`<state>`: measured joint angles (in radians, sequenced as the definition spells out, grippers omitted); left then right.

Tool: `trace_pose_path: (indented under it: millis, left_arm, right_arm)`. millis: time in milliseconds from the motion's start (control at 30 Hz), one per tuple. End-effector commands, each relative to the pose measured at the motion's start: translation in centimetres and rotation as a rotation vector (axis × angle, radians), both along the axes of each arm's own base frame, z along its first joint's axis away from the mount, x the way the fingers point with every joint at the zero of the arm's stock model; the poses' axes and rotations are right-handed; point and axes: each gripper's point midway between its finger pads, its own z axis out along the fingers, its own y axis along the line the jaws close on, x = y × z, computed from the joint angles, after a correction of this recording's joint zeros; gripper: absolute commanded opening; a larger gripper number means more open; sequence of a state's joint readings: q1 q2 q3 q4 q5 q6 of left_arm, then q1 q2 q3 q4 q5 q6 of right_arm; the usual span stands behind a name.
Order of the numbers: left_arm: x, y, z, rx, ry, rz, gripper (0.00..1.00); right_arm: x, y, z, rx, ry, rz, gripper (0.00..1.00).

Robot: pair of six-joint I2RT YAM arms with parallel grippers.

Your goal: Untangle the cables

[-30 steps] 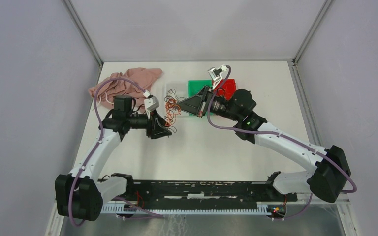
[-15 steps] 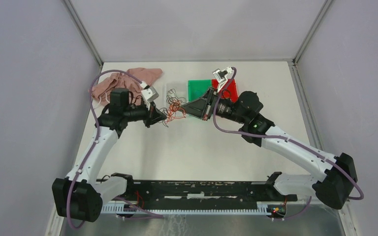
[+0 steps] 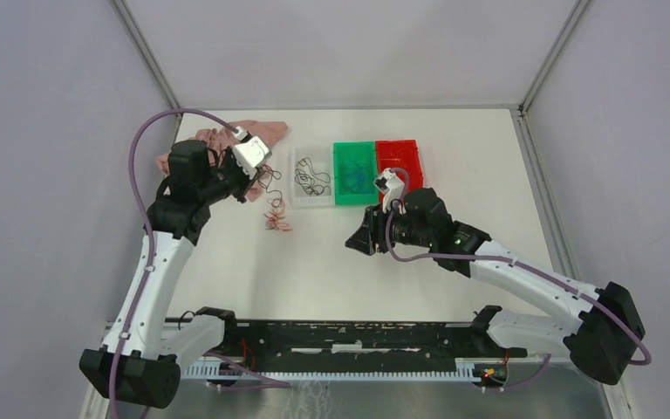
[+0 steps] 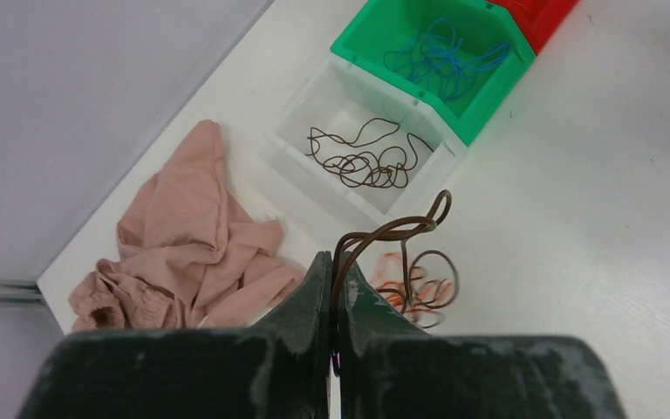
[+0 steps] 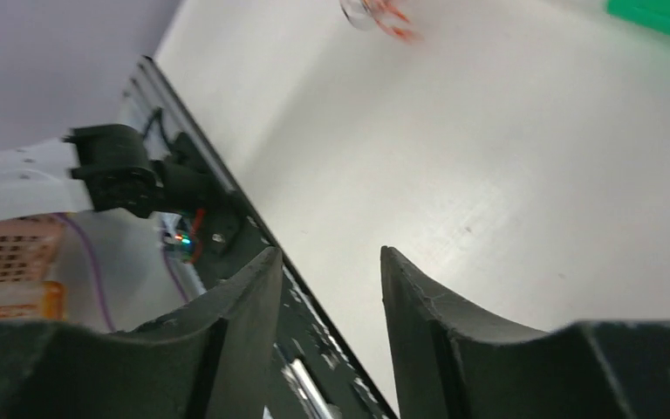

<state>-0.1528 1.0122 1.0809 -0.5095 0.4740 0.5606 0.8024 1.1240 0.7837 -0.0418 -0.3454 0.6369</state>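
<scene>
My left gripper [image 3: 256,182] [image 4: 333,262] is shut on a dark brown cable [image 4: 401,229] [image 3: 270,179], which loops up from the pinched jaws and hangs above the table. A small clump of orange-red cables [image 3: 276,218] [image 4: 397,284] hangs below it, also seen at the top of the right wrist view as the orange clump [image 5: 386,12]. More brown cable [image 4: 362,161] lies in the clear bin [image 3: 298,179]. Blue cables [image 4: 440,57] sit in the green bin [image 3: 340,192]. My right gripper [image 3: 352,243] [image 5: 330,257] is open and empty over bare table.
A red bin [image 3: 399,155] stands right of the green one. A crumpled pink cloth [image 3: 214,140] [image 4: 192,236] lies at the back left, just behind my left arm. The black rail [image 5: 227,218] runs along the near table edge.
My right gripper opened, let go of the wad and pulled back toward the near side. My left gripper shut on the brown cable, rose and drew back left; the orange clump came along, hanging from the cable.
</scene>
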Motion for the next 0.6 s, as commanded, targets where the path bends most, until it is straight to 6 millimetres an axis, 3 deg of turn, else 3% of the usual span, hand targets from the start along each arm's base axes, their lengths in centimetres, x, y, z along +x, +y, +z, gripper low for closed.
trace_pose_path:
  millis: [0,100,233,400,567]
  left_arm:
    - [-1.8,-0.9,3.7,0.092,-0.143,-0.152,0.03]
    - [-3.5,-2.0,4.5,0.132,-0.178,-0.258,0.03]
    - [-4.9,-2.6,5.8,0.168,-0.259,-0.346,0.03]
    - [-6.5,-3.4,6.5,0.151,-0.327,-0.409,0.03]
    - [-7.1,-3.9,7.5,0.127,-0.391,-0.431,0.03]
  right_arm:
    - [1.8,-2.8,-0.1,-0.123,-0.172,-0.085,0.54]
    - [2.8,-2.0,3.3,-0.039,-0.281,-0.094,0.64]
    - [2.9,1.4,8.2,0.134,-0.408,-0.025,0.72]
    - [1.3,6.2,11.1,0.252,-0.525,0.075,0.75]
    - [-0.7,9.2,12.4,0.329,-0.564,0.137,0.78]
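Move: The left gripper already holds the brown cable. Its hanging strand is about 15 cm left of the right hand, 9 cm ahead and a little lower, and roughly 10 cm below the left hand, 3 cm back and 4 cm right. The orange tangle at its end lies about 17 cm left of the right hand, 4 cm ahead and 13 cm down. The white bin is some 9 cm left of the right hand, 14 cm ahead and 19 cm below. The left hand keeps its fingers shut on the brown cable and draws it back about 6 cm, almost as far up and some 3 cm right, turning clockwise with the fingers tipping up. The right hand first dips and edges right by about 2 cm, then swings left and up, past its start, to end some 7 cm farther left and 6 cm higher near the hanging brown strand, rolling about 25 degrees as its half-open fingers spread wider, with no grasp on the cable. ##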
